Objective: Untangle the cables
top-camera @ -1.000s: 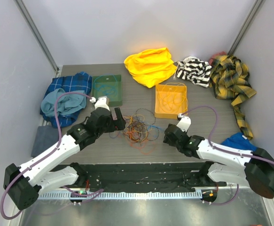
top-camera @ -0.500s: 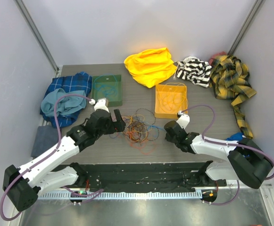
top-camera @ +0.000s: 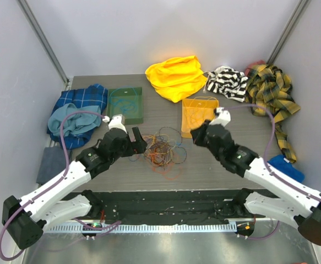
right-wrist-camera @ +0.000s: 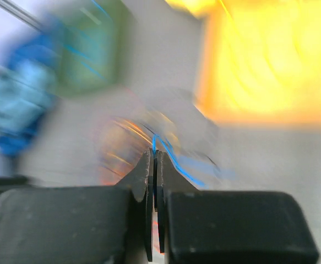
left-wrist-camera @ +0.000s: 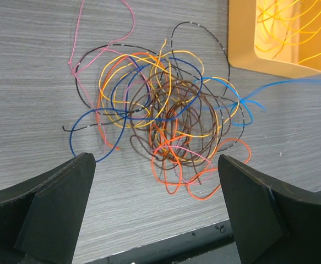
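Observation:
The cables (top-camera: pixel 161 151) lie in a loose tangle of orange, yellow, brown, blue and pink loops (left-wrist-camera: pixel 166 121) at the table's middle. My left gripper (top-camera: pixel 135 140) hovers at the tangle's left side, open wide (left-wrist-camera: pixel 154 181), with nothing between its fingers. My right gripper (top-camera: pixel 197 133) is raised at the near left corner of the orange bin (top-camera: pixel 184 118), shut (right-wrist-camera: pixel 154 157) on a thin blue cable (right-wrist-camera: pixel 177 162). That blue cable (left-wrist-camera: pixel 281 85) runs in a slack curve from the tangle to the right. The right wrist view is blurred by motion.
A green bin (top-camera: pixel 140 104) with teal wire stands at the back left; the orange bin (left-wrist-camera: pixel 270 65) holds yellow wire. Cloths ring the table: yellow (top-camera: pixel 175 76), striped (top-camera: pixel 227 82), yellow plaid (top-camera: pixel 270 91), blue plaid (top-camera: pixel 80 113), blue (top-camera: pixel 284 165), grey (top-camera: pixel 53 162).
My right gripper has shut on the blue cable and swung up and back from the tangle's right side toward the orange bin. The left arm has barely shifted.

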### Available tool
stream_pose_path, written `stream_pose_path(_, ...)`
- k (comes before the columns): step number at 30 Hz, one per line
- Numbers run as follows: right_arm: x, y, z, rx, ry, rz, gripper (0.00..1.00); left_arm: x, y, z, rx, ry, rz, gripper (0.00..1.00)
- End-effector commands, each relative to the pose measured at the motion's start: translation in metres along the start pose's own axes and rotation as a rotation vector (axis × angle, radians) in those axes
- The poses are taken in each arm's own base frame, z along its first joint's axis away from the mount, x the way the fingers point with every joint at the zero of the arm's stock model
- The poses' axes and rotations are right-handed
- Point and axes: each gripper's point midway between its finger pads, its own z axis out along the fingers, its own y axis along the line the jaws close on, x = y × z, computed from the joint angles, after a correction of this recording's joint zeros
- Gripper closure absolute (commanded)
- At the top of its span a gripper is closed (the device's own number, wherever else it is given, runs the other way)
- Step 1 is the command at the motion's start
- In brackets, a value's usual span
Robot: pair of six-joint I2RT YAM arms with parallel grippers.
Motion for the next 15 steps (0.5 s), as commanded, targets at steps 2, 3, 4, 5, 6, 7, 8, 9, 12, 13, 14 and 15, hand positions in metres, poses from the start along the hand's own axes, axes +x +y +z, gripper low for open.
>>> stream_pose_path(2, -0.101, 0.066, -0.044, -0.156, -0.172, -0.065, 0.99, -0.021, -0.028, -0.004, 0.12, -0.073, -0.025, 0.0)
stream_pose_path(3, -0.109, 0.074, -0.048, -0.179, -0.183, -0.063, 0.99, -0.021, -0.032, -0.004, 0.136, -0.071, -0.025, 0.0)
stream_pose_path(4, -0.113, 0.081, -0.052, -0.204, -0.179, -0.064, 0.99, -0.022, -0.036, -0.003, 0.152, -0.064, -0.022, 0.0)
stream_pose_path(5, -0.129, 0.093, -0.062, -0.238, -0.204, -0.057, 0.99, -0.024, -0.043, -0.003, 0.176, -0.063, -0.012, 0.0)
stream_pose_path(6, -0.133, 0.099, -0.064, -0.253, -0.202, -0.057, 0.99, -0.021, -0.049, -0.004, 0.205, -0.041, -0.003, 0.0)
stream_pose_path(7, -0.145, 0.111, -0.073, -0.297, -0.22, -0.048, 0.99, -0.022, -0.053, -0.004, 0.219, -0.034, 0.004, 0.0)
stream_pose_path(8, -0.15, 0.117, -0.076, -0.317, -0.223, -0.05, 0.99, -0.026, -0.059, -0.006, 0.242, -0.041, 0.009, 0.0)
stream_pose_path(9, -0.152, 0.122, -0.076, -0.328, -0.219, -0.052, 0.99, -0.033, -0.068, -0.008, 0.284, -0.071, 0.023, 0.0)
stream_pose_path(12, -0.159, 0.135, -0.079, -0.363, -0.212, -0.052, 0.99, -0.048, -0.09, -0.019, 0.434, -0.185, 0.066, 0.0)
stream_pose_path(13, -0.159, 0.137, -0.079, -0.367, -0.207, -0.05, 0.99, -0.054, -0.1, -0.026, 0.498, -0.23, 0.076, 0.0)
stream_pose_path(14, -0.16, 0.14, -0.08, -0.379, -0.205, -0.045, 0.99, -0.048, -0.098, -0.026, 0.52, -0.255, 0.089, 0.0)
stream_pose_path(15, -0.159, 0.141, -0.08, -0.381, -0.199, -0.04, 0.99, -0.063, -0.109, -0.034, 0.579, -0.341, 0.092, 0.0)
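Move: The right hand already has the blue cable shut in its fingers. The tangle it runs out of lies some 13 cm to this hand's left, about level with it and roughly 18 cm below. The orange box is about 13 cm ahead and 1 cm right. From the open left hand the tangle is about 3 cm ahead, 8 cm right and 16 cm down, and the green box some 18 cm ahead and 6 cm left. Keeping its pinch on the blue cable, the right hand hauls it up above the tangle, rising about 21 cm and easing off near the top, with a slight drift left; its fingers tip up some 20 degrees and swing a little counter-clockwise. The left hand, still wide open, shifts about 5 cm right and 4 cm up, its fingers turning clockwise and lifting. ##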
